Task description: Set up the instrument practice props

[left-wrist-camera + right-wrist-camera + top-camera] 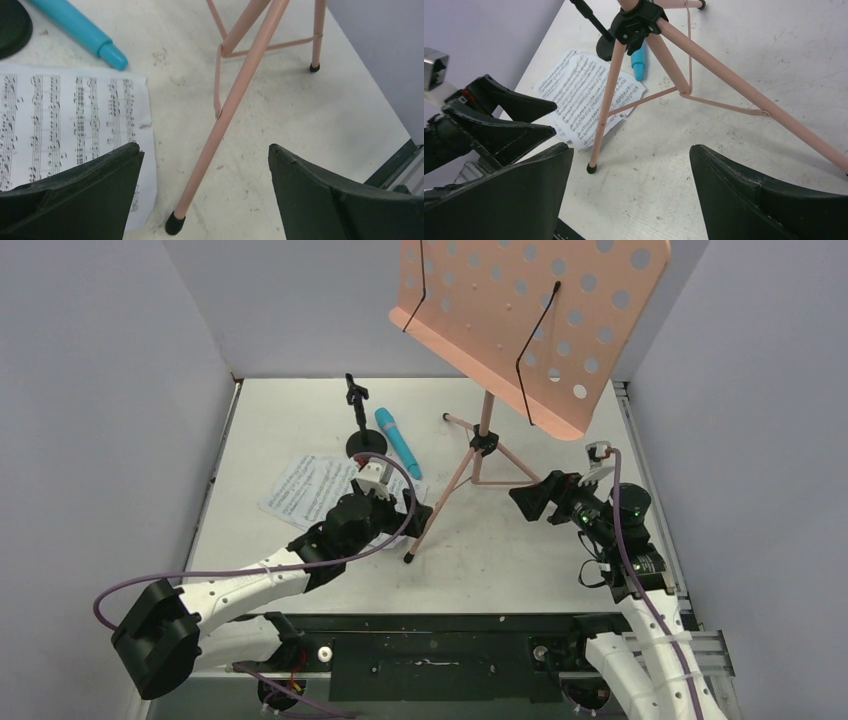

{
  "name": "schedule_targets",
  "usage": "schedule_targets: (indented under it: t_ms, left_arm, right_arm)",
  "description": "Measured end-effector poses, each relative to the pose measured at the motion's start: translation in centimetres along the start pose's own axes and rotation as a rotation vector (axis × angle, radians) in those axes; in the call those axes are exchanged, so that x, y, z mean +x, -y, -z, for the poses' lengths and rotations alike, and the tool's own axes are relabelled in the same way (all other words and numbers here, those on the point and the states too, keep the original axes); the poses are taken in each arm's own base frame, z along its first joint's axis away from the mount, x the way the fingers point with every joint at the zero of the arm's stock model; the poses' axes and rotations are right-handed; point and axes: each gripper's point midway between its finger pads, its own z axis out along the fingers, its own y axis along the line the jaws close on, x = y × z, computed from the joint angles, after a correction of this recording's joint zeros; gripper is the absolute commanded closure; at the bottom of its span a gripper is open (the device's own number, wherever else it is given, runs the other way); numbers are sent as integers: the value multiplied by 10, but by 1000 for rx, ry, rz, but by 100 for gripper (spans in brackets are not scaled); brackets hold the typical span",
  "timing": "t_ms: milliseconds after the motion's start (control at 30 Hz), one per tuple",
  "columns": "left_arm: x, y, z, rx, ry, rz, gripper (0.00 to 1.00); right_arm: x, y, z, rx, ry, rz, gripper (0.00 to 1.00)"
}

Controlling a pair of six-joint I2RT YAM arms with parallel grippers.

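The pink perforated music stand stands upright on its tripod legs in the middle of the table. My left gripper is open, its fingers on either side of the near leg without touching it. My right gripper is open and empty beside the right leg. The white sheet-music pages lie flat left of the stand. The bright blue microphone lies on the table next to the black round-based mic stand.
Grey walls close in the table at the left, back and right. The stand's desk overhangs the back right of the table. A black rail runs along the near edge between the arm bases.
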Motion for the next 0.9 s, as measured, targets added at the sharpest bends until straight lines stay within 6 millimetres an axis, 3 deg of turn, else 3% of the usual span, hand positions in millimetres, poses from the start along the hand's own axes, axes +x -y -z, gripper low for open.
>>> schedule_targets:
  t_ms: [267,367,467,567,667,767,900]
  left_arm:
    - [53,-20,10,-26,-250,62,4]
    - [58,-16,13,-12,-320,79,4]
    - [41,-1,15,31,-318,87,4]
    - [10,14,18,70,-266,75,3]
    - [-20,22,23,93,-194,60,3]
    - [-38,21,27,80,-136,52,4]
    - [-48,6,27,22,-99,58,3]
  right_arm:
    - [1,-13,23,-23,24,55,10]
    - [-9,-23,33,-34,40,72,10]
    - [-38,-43,47,-59,115,115,10]
    - [-76,-69,67,-94,224,170,10]
    - [-101,-88,81,-131,312,212,10]
    - [-114,-98,88,-153,358,227,10]
    - [-130,-106,97,-149,402,221,10]
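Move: The sheet music lies about 16 cm left of the left hand, 9 cm ahead and 17 cm below. From that hand the music stand's hub is 13 cm ahead, 14 cm right and 5 cm higher, and the blue microphone is 23 cm ahead, 4 cm left and 16 cm lower. From the right hand the hub is roughly 13 cm ahead, 9 cm left, about level in height. The right hand rises some 18 cm, backing from the stand and tipping up; the left dips, then climbs. ##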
